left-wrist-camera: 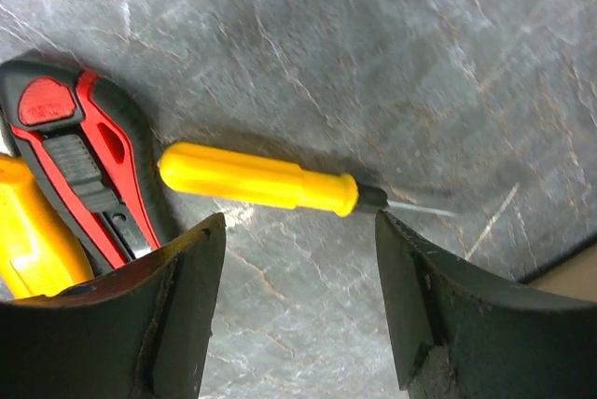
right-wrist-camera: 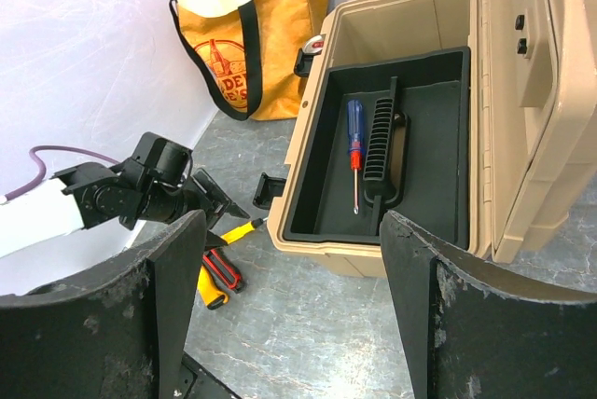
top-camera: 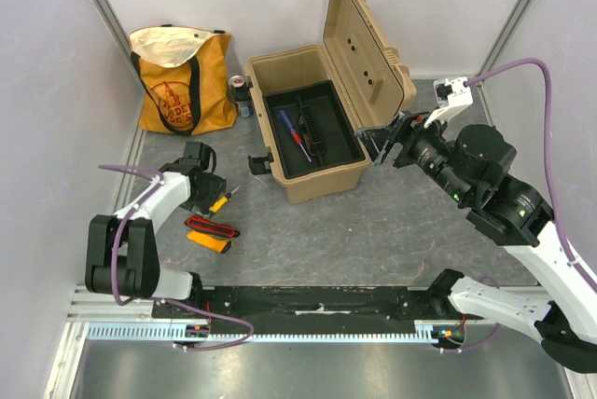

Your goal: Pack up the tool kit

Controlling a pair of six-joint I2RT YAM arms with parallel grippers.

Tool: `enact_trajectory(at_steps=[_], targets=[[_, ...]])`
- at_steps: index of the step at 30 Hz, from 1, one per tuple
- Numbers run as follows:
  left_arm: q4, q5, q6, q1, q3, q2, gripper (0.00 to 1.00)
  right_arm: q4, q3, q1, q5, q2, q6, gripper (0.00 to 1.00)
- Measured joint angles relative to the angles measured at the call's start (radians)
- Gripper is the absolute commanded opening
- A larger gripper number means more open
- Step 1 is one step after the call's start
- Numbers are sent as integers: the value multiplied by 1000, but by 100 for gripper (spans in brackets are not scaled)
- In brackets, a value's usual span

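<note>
The tan toolbox (top-camera: 312,180) stands open in the middle, its ribbed lid (top-camera: 373,45) tipped back to the right. A red-blue screwdriver (top-camera: 292,133) lies in its black tray (right-wrist-camera: 429,138), beside the tray handle (right-wrist-camera: 384,143). On the floor to the left lies a yellow-handled screwdriver (left-wrist-camera: 256,180). My left gripper (left-wrist-camera: 298,222) hangs open just above it, both fingers clear of the handle. A red-black utility knife (left-wrist-camera: 84,157) and a yellow-orange tool (left-wrist-camera: 28,231) lie next to it. My right gripper (top-camera: 382,143) is open and empty at the toolbox's right end.
An orange-and-cream tote bag (top-camera: 182,82) leans in the back left corner, with a can (top-camera: 238,89) beside it. White walls close in both sides. A black latch (top-camera: 261,164) sticks out from the toolbox's left front.
</note>
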Motion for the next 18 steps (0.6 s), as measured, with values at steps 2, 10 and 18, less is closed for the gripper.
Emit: enact_trajectory(at_steps=[2,10,18], targets=[[6,0,-13,16,0,35,71,0,0,0,0,0,0,82],[25,4,-23,75,24,140,64,-2,0,1,7,0,-2,82],[44,16,12,97,90,220,17,-7,0,1,8,3,-3,82]])
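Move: The yellow screwdriver lies just under the left hand's open fingers, its middle about 2 cm ahead, 2 cm to the left and 3 cm below, with its shaft pointing forward and right. The red cutter is some 7 cm back and 6 cm left of this hand, the orange tool about 12 cm back and 8 cm left, and the case's open latch roughly 12 cm ahead and 11 cm right. From the right hand the screwdriver lies about 45 cm left, 6 cm ahead and 41 cm below. The left hand sinks about 3 cm with its fingers wide, sliding some 2 cm to its left at the same time, down to the yellow handle of the screwdriver. Then, staying low, it pushes about 2.5 cm forward and closes its fingers to roughly half their starting gap, pinching the handle near the shaft end between the tips while the wrist barely turns. ##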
